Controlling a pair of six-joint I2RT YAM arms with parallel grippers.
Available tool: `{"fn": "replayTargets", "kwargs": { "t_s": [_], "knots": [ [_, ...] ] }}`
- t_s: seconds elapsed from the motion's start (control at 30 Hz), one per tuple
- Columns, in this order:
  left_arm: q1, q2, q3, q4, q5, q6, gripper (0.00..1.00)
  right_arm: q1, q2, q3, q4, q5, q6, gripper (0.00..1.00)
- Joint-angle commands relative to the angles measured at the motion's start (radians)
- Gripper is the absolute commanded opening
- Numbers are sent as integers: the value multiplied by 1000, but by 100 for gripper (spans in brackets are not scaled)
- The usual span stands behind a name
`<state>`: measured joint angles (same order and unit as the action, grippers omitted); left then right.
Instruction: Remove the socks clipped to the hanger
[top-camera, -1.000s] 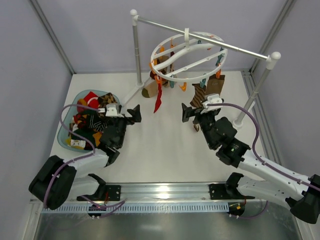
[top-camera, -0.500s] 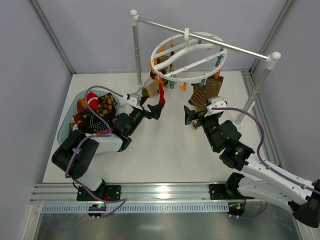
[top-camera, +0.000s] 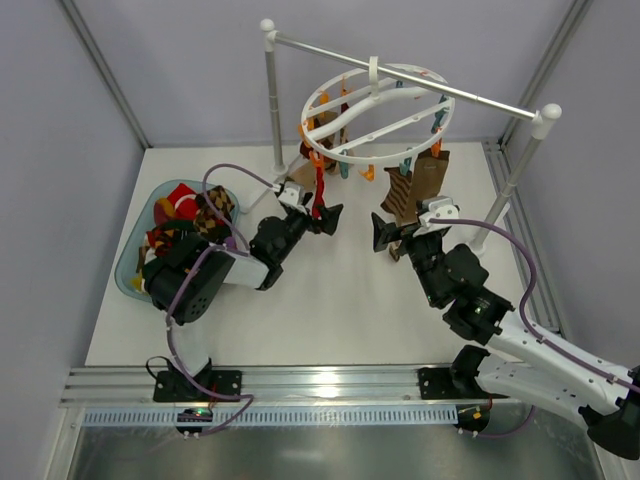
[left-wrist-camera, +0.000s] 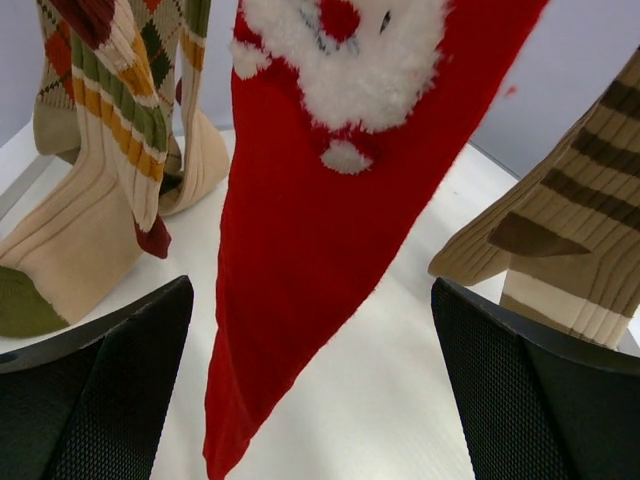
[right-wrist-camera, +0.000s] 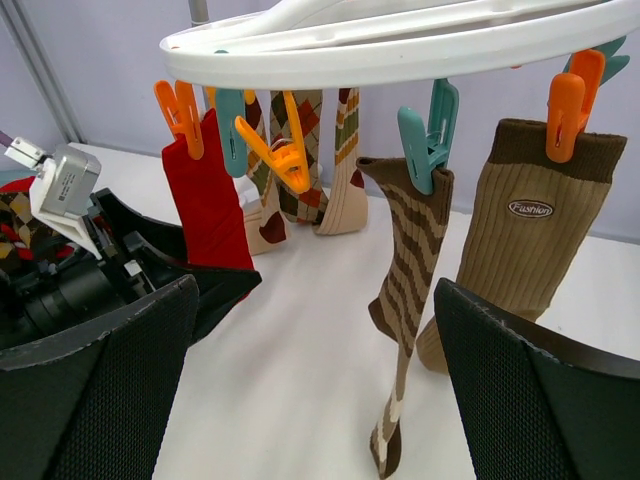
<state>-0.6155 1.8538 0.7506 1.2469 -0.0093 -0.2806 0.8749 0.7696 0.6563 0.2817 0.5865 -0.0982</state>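
Observation:
The white ring hanger hangs from a rail, with socks clipped round its rim. A red sock with a white Santa face hangs between the fingers of my open left gripper, which do not touch it. Seen from above, that gripper is at the sock's lower end. My right gripper is open and empty. It faces a brown-and-tan striped sock and a tan sock, a short way from both. Argyle socks hang further back.
A shallow teal bowl on the left holds a pile of loose socks. The white rail rests on ball-topped posts at the back and right. Orange and teal clips line the ring.
My left arm has swung from the sock bowl right and toward the back, bringing its open fingers round the red sock. The right gripper has barely moved.

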Motion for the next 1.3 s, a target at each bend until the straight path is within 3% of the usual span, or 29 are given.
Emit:
{"fn": "replayTargets", "kwargs": {
  "t_s": [0.0,0.13,0.23,0.27,0.33,0.37,0.5,0.87,1.27],
  "knots": [
    [-15,36,47,83,-67,23,99,-4,-9,-4,17,-2,11,100],
    [-38,61,67,75,-147,69,100,-4,-4,-3,19,-7,11,100],
    [-50,77,72,83,-181,90,75,-4,-1,-1,17,-10,12,100],
    [-53,81,70,97,-193,96,60,-4,0,-1,17,-10,12,100],
    [-61,85,66,108,-207,112,42,-4,-3,-1,17,-11,12,100],
    [-64,85,66,109,-210,116,28,-4,-3,-1,17,-10,12,100],
    [-82,84,62,112,-225,138,0,-4,2,0,16,-14,12,100],
    [-239,44,-49,291,-389,256,0,-4,59,46,16,-92,12,100],
    [-362,18,-76,298,-524,319,0,12,247,244,-53,-157,28,100]
  ]
}}
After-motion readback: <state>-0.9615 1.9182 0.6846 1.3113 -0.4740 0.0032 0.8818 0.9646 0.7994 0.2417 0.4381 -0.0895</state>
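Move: The red sock hangs right at the left hand's open fingers, its middle about 2 cm ahead, 1 cm left and 8 cm above, its lower end between them. The beige socks stand some 12 cm ahead and 4 cm left of that hand, the striped brown sock level with it and 16 cm right. For the right hand, the red sock's orange clip is about 16 cm ahead, 14 cm left and slightly above, with an empty orange clip some 12 cm ahead and 4 cm left. Forward and down a little, about 2 cm, the left hand eases onto the red sock, shuts its fingers on the lower end and keeps that grip while pulling back some 8 cm, also to the right and down, rolling its left side up about 15 degrees. The right hand, fingers still open, then shifts about 6 cm left towards the sock's clip. ##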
